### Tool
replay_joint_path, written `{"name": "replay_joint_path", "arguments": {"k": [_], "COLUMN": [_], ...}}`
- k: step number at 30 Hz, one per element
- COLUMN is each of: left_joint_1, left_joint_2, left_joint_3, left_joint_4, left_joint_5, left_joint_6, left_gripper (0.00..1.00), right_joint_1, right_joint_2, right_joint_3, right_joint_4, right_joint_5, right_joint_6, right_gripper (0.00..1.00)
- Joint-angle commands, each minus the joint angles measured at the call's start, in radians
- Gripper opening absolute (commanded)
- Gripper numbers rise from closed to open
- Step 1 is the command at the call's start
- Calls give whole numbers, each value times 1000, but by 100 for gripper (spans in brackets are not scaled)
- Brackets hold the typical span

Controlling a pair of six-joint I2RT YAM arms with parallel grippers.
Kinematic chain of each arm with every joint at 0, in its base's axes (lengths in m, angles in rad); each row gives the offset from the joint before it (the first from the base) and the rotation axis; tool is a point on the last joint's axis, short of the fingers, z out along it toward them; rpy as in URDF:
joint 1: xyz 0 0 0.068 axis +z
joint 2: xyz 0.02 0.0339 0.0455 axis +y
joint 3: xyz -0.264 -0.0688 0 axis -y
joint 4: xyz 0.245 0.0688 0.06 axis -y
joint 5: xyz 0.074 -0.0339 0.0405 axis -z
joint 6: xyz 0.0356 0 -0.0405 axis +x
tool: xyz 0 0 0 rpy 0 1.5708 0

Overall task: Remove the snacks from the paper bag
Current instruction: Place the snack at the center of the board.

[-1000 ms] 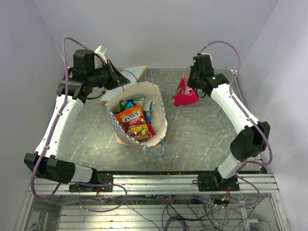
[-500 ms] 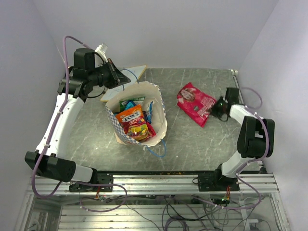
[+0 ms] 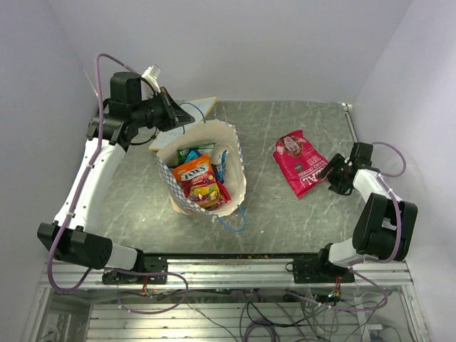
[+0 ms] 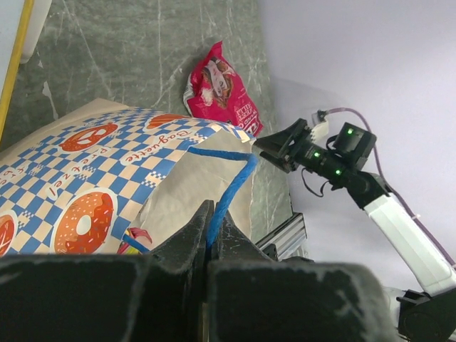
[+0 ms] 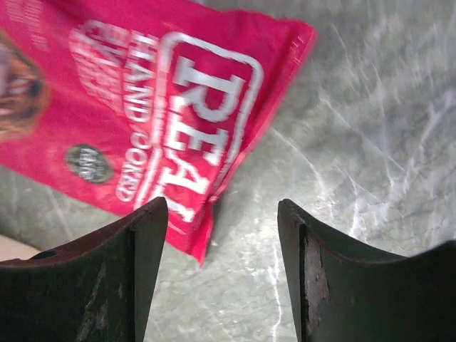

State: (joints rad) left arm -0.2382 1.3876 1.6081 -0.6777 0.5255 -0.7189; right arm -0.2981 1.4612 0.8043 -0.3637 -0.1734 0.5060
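The cream paper bag (image 3: 239,178) stands open at mid-table, its checkered side (image 4: 85,164) showing in the left wrist view. Inside lie several snacks, an orange-red packet (image 3: 197,179) on top. My left gripper (image 3: 171,114) hangs behind the bag, shut on its blue string handle (image 4: 231,187) and holding it up; the jaws (image 4: 212,214) pinch the string. The red "REAL" snack bag (image 3: 301,162) lies flat on the table to the right. My right gripper (image 3: 335,177) sits low beside its corner, open with nothing between its fingers (image 5: 222,214); the bag's corner (image 5: 142,107) lies just ahead.
A flat white board with a wooden edge (image 3: 203,107) lies behind the paper bag. A second blue handle (image 3: 231,222) trails at the bag's near side. The aluminium rail (image 3: 235,269) runs along the near edge. Walls close in on the left, back and right.
My right gripper carried the red bag from the back of the table rightward and down, then opened and let it go. The left arm and paper bag stayed put.
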Motion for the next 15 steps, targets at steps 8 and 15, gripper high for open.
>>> {"name": "replay_joint_path", "arguments": {"k": [8,15], "left_joint_1": [-4,-6], "left_joint_2": [-61,-90], "left_joint_3": [-50,-82], "left_joint_4": [150,212], "left_joint_5": [114,164], "left_joint_6": [-72,-155], "left_gripper": [7,7], "right_joint_1": [345,574], "right_joint_2": [-149,-198], "right_joint_3": [316,416], "right_joint_4": [-170,-147], "right_joint_5": [-78,-246], "right_joint_6": [-81,45], "right_gripper": [64,62]}}
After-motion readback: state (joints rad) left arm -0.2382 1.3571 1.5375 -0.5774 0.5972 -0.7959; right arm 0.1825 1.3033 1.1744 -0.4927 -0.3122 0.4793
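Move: The orange snack in the paper bag lies about 42 cm to the right hand's left, some 7 cm back and 8 cm higher, with the green snack 8 cm farther out than it and the blue snack 7 cm to its right and 5 cm farther out. The red snack already lies free on the table, 9 cm left of the right hand, 3 cm ahead and 3 cm below. From the left hand the orange snack is 8 cm back, 1 cm right and 21 cm below. The right hand, already free of the red snack with its fingers wide open, climbs quickly with a little forward, then sweeps left over that snack towards the paper bag, ending about 18 cm higher and 18 cm farther left. On the way its fingers tip to point more nearly straight down and the hand turns some 35 degrees counter-clockwise, empty and still open, while the left hand keeps its pinch on the blue handle, drifting about 1 cm right. ##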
